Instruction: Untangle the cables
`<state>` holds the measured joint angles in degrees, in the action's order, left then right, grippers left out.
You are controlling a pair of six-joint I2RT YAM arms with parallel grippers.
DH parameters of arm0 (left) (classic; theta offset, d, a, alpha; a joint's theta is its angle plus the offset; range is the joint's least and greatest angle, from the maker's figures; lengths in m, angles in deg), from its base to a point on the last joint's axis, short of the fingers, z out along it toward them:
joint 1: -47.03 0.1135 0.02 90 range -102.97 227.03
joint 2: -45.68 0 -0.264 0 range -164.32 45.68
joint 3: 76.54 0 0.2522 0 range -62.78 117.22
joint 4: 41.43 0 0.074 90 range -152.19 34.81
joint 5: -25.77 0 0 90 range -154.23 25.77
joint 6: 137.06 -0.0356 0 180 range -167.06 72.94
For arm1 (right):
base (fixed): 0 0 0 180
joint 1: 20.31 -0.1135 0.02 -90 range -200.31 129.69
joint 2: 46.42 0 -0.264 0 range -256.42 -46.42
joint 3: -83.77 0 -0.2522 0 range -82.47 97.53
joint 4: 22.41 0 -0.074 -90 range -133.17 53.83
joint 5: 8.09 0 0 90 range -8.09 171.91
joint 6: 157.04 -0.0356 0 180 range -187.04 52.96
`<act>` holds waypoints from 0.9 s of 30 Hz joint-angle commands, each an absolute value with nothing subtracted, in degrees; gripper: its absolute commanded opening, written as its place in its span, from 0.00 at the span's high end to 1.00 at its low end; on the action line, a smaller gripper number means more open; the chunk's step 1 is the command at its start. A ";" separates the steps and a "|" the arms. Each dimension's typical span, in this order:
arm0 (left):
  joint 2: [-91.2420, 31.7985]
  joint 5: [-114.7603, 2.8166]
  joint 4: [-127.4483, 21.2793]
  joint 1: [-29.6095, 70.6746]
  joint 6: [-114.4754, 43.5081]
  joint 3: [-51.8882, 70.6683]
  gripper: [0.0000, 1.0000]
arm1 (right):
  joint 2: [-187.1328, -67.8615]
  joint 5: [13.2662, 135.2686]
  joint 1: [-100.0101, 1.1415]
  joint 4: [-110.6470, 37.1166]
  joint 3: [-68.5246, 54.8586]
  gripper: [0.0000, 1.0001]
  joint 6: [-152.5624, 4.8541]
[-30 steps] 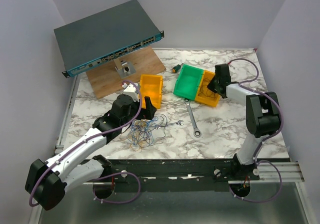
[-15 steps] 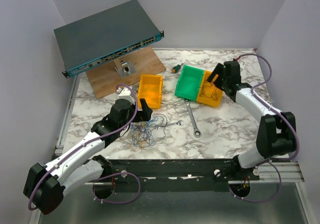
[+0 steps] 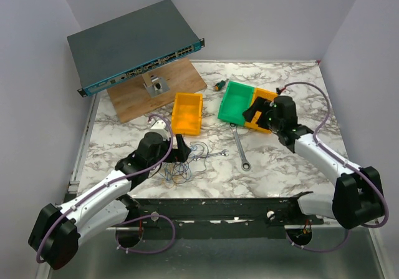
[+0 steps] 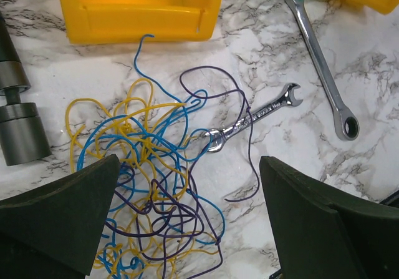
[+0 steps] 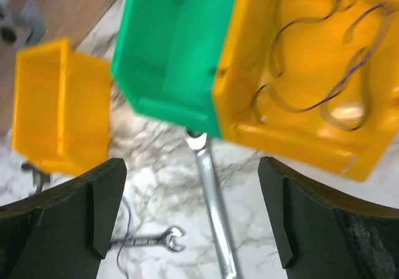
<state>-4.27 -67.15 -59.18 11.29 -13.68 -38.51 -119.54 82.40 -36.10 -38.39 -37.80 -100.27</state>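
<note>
The cables [image 3: 179,165] lie as a loose tangle of thin blue, yellow and purple wires [image 4: 149,173] on the marble table, in front of the left yellow bin. My left gripper [image 3: 181,144] hovers over the tangle, open, its fingers either side of the wires [image 4: 189,188] with nothing held. One separate purple wire [image 5: 299,104] lies coiled inside the right yellow bin [image 5: 299,135]. My right gripper [image 3: 257,112] hangs open and empty just in front of that bin, above the long wrench [image 5: 212,191].
A small wrench [image 4: 252,117] touches the tangle's right side; the long ratchet wrench [image 3: 240,145] lies further right. A green bin [image 3: 235,101] sits against the right yellow bin [image 3: 267,94], and the left yellow bin [image 3: 187,112] stands behind the wires. A network switch [image 3: 134,45] and wooden board [image 3: 177,82] stand at the back left.
My right gripper has opened, left a purple wire in the right yellow bin, and drawn back toward the near side. My left gripper has shifted a little nearer over the tangle.
</note>
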 commanded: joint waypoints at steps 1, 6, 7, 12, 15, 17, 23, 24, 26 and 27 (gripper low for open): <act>-3.21 -61.83 -53.95 11.35 -16.28 -39.32 0.01 | -117.98 77.88 -43.53 -32.14 -42.63 0.06 -99.70; -1.03 -61.00 -54.16 11.32 -17.85 -40.84 0.01 | -120.29 78.74 -53.90 -28.23 -45.97 0.11 -98.87; -0.62 -60.90 -54.49 11.35 -17.44 -41.15 0.01 | -120.93 78.68 -55.62 -27.44 -46.42 0.16 -98.87; 0.55 -60.71 -55.05 11.35 -15.56 -43.15 0.02 | -124.89 77.68 -61.75 -24.30 -46.56 0.30 -98.01; 0.55 -61.75 -55.09 11.33 -14.60 -43.87 0.03 | -128.97 75.45 -63.74 -24.17 -43.97 0.31 -96.82; 0.38 -62.33 -55.10 11.27 -13.79 -44.23 0.03 | -131.70 74.29 -64.86 -23.93 -42.32 0.31 -95.97; 1.89 -68.03 -59.91 11.35 -11.38 -44.18 0.05 | -139.50 73.85 -66.52 -20.92 -37.96 0.31 -94.36; 2.00 -69.63 -61.10 11.35 -10.63 -43.78 0.05 | -140.66 74.87 -66.64 -20.96 -37.17 0.31 -94.39; 1.73 -73.46 -64.64 11.37 -9.61 -42.25 0.05 | -143.09 77.21 -66.63 -21.11 -35.32 0.37 -94.75; 1.50 -75.02 -66.08 11.35 -9.10 -41.53 0.06 | -144.45 78.22 -66.70 -21.66 -33.89 0.43 -94.95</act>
<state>1.19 -66.21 -59.07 11.29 -12.28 -43.60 -140.70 75.12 -66.13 -23.37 -38.28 -95.62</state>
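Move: The loose purple loop beside the small wrench is the likely target: about 22 cm to the right hand's left, 9 cm back towards the base and 13 cm below it. The small wrench lies 16 cm left and 13 cm back, the big wrench 4 cm left and 10 cm back, and the cable pile 30 cm left and 16 cm back. From the left hand, the loop is some 7 cm to the right, 5 cm ahead and 9 cm lower. The empty right hand leaves the green and orange bins behind in one sweep of about 20 cm to the left, sinking and drawing back some 10 cm each towards the purple loop and small wrench, easing forward a little only at the end. On the way it turns about 40 degrees counter-clockwise and its fingers close from wide to roughly two-thirds open, while the open left hand hovers by the pile, easing a couple of centimetres back and down. ##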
